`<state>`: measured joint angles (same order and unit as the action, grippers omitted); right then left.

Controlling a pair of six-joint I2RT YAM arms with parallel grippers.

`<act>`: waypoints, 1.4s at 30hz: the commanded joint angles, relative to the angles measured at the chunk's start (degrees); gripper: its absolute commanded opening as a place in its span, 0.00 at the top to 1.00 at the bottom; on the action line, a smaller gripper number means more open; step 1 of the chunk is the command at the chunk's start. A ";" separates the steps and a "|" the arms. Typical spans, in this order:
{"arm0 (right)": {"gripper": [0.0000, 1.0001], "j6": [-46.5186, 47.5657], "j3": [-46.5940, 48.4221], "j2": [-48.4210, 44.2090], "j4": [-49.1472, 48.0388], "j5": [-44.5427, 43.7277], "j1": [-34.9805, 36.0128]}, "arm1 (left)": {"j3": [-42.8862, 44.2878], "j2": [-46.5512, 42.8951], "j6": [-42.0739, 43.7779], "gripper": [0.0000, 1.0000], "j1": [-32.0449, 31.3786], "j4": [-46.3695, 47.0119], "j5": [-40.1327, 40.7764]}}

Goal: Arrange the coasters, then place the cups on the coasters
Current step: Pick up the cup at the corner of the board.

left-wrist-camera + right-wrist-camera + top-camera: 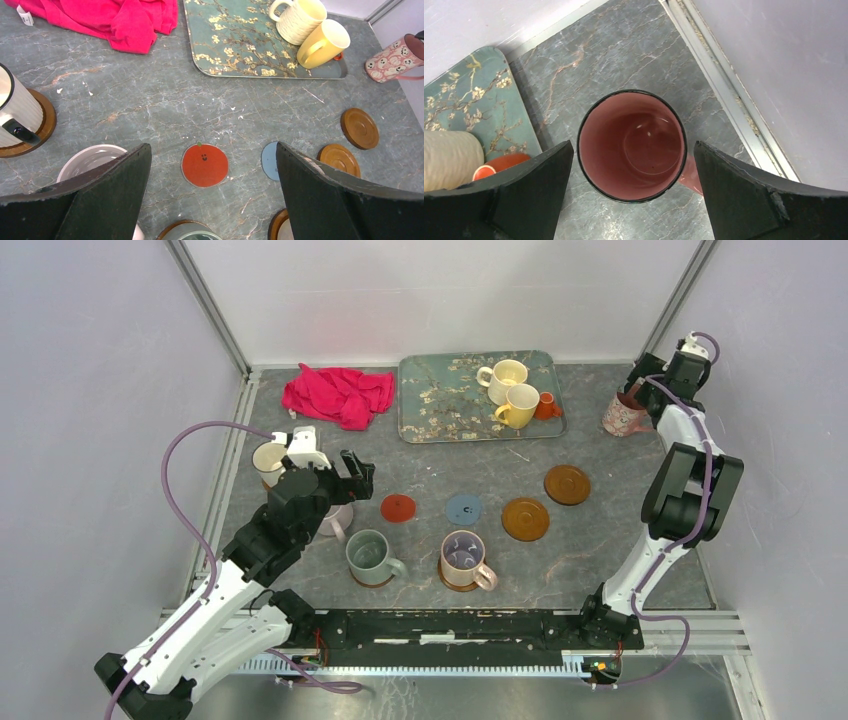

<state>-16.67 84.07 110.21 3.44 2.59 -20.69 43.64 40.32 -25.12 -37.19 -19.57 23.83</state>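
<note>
My left gripper (pixel 358 476) (pixel 212 148) hangs open above the table, just short of the red coaster (pixel 398 508) (pixel 204 165). The blue coaster (pixel 464 509) lies right of it, then an amber coaster (pixel 525 519) and a dark brown coaster (pixel 567 484), all bare. A cream cup (pixel 268 462), a grey-green cup (pixel 368 553) and a mauve cup (pixel 463 558) stand on coasters. Another pale cup (pixel 92 159) sits under my left arm. My right gripper (pixel 636 395) (pixel 632 145) is open, straddling the upright pink floral cup (pixel 622 416) (pixel 631 145) without touching it.
The teal blossom tray (pixel 440 400) at the back holds a cream mug (pixel 503 378), a yellow mug (pixel 520 406) and a tiny orange cup (pixel 546 406). A red cloth (pixel 338 395) lies left of it. The right wall and its metal rail (pixel 724 100) run close beside the pink cup.
</note>
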 commanded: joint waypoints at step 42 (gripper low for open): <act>0.02 -2.41 -9.34 -9.35 1.37 0.21 10.94 | -0.20 -1.47 -1.37 0.00 0.28 2.34 -0.37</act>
<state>-20.86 75.24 103.96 3.14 5.72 -12.47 43.64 39.57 -25.12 -37.19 -19.55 23.79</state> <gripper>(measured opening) 0.982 0.994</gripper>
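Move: The patterned pink cup stands almost directly beneath the open right hand, its middle about 9 cm below and 2 cm to the left, 1 cm nearer the base, with its handle towards the right and back. From that hand the small orange cup on the tray is some 19 cm left and 4 cm farther out, the yellow cup about 28 cm left and 2 cm out, and the nearest brown coaster roughly 17 cm back and 17 cm left. From the idle left hand the pink cup lies about 72 cm right and 26 cm ahead, 20 cm lower. With its fingers wide open around the pink cup's rim area, the right hand first settles only about 1 cm lower and 1 cm left, then sweeps left towards the tray, nearly 10 cm in all. Its right-hand finger pushes the cup along by the handle side, while the wrist turns about 10 degrees counter-clockwise and rolls slightly left side up; the fingers never close. ##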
